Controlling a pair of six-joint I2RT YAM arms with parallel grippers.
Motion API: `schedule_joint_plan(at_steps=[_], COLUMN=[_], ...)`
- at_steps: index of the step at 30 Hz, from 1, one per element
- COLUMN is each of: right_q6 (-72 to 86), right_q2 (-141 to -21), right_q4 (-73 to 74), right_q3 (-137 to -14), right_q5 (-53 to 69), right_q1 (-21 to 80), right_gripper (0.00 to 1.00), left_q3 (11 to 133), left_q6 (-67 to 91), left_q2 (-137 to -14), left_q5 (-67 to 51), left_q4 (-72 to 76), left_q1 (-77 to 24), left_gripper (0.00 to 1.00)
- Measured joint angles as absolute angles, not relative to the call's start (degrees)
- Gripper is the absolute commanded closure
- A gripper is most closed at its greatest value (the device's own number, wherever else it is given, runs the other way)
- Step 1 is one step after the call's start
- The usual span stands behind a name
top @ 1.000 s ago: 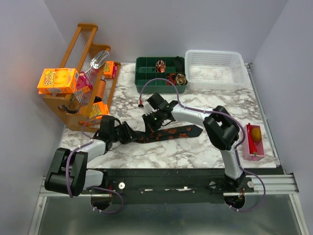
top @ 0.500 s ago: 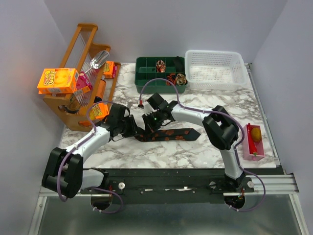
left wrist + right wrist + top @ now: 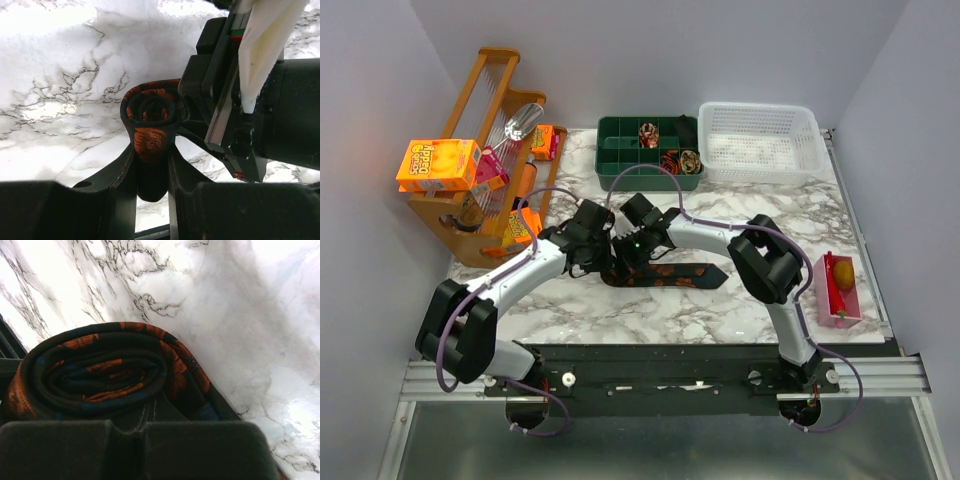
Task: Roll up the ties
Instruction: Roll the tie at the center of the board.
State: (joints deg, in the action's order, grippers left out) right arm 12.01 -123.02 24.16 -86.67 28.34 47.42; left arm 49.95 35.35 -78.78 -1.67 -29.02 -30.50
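One tie lies on the marble table (image 3: 760, 220), its flat dark strip with orange marks (image 3: 675, 272) running right from where both grippers meet. Its rolled end forms a coil (image 3: 150, 107) (image 3: 95, 370). My left gripper (image 3: 603, 256) (image 3: 151, 150) is shut on the coil's lower part, and fabric fills the gap between its fingers (image 3: 122, 170). My right gripper (image 3: 621, 250) (image 3: 150, 412) is shut, with its tips tucked under the coil. Whether those tips pinch fabric is hidden. The tie's tail (image 3: 195, 385) leads off to the right.
A green divided tray (image 3: 620, 150) at the back holds rolled ties (image 3: 648, 132). A white basket (image 3: 758, 140) stands to its right. A wooden rack (image 3: 490, 120) with an orange box (image 3: 438, 163) stands at the left. A pink tray (image 3: 840, 290) sits at the right edge.
My left arm has swung right and away from the near edge, up against the right gripper. The flat strip of tie on the table has become shorter. The right gripper has barely moved.
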Motion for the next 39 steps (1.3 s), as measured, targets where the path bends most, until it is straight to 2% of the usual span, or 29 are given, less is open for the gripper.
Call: schedule_joint_plan(at_steps=[17, 26, 36, 39], right_q6=[13.9, 15.0, 15.0, 15.0], right_q2=[-122.8, -115.3, -114.1, -114.1], right_q4=[24.0, 22.3, 21.0, 21.0], right_q3=[-86.8, -85.0, -79.3, -78.8], right_q5=[31.7, 33.8, 33.8, 33.8], right_q1=[46.3, 39.5, 36.6, 36.6], right_gripper=[1.00, 0.99, 1.00, 1.00], left_q3=[54.5, 56.9, 63.8, 65.7], left_q6=[35.0, 34.4, 35.3, 35.7], left_q2=[-81.2, -82.7, -93.2, -96.1], left_q5=[9.8, 16.5, 26.3, 28.6], left_q4=[-38.3, -44.9, -52.6, -54.4], left_q1=[-33.5, -34.2, -39.3, -41.6], left_gripper=[0.90, 0.90, 0.90, 0.87])
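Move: Between the left fingers is the tie's roll, with bare marble some 5 cm to their left, 1 cm nearer the base and about 5 cm below. The flat tail is centred 14 cm right of the left hand, 2 cm back and 5 cm below; the orange box stands about 20 cm left and 9 ahead. From the right hand, the roll is 3 cm left and slightly above, level fore and aft, the tail's middle 11 cm right and 1 back. Drawing the roll about 5 cm to the left, the left hand keeps its grip and turns some 40 degrees, its fingertips swinging leftward, then sinks a little. The shut right fingers first stay at the roll's right side, then come free, rise some 6 cm while going forward and right, and sink partway back over the flat tie. ##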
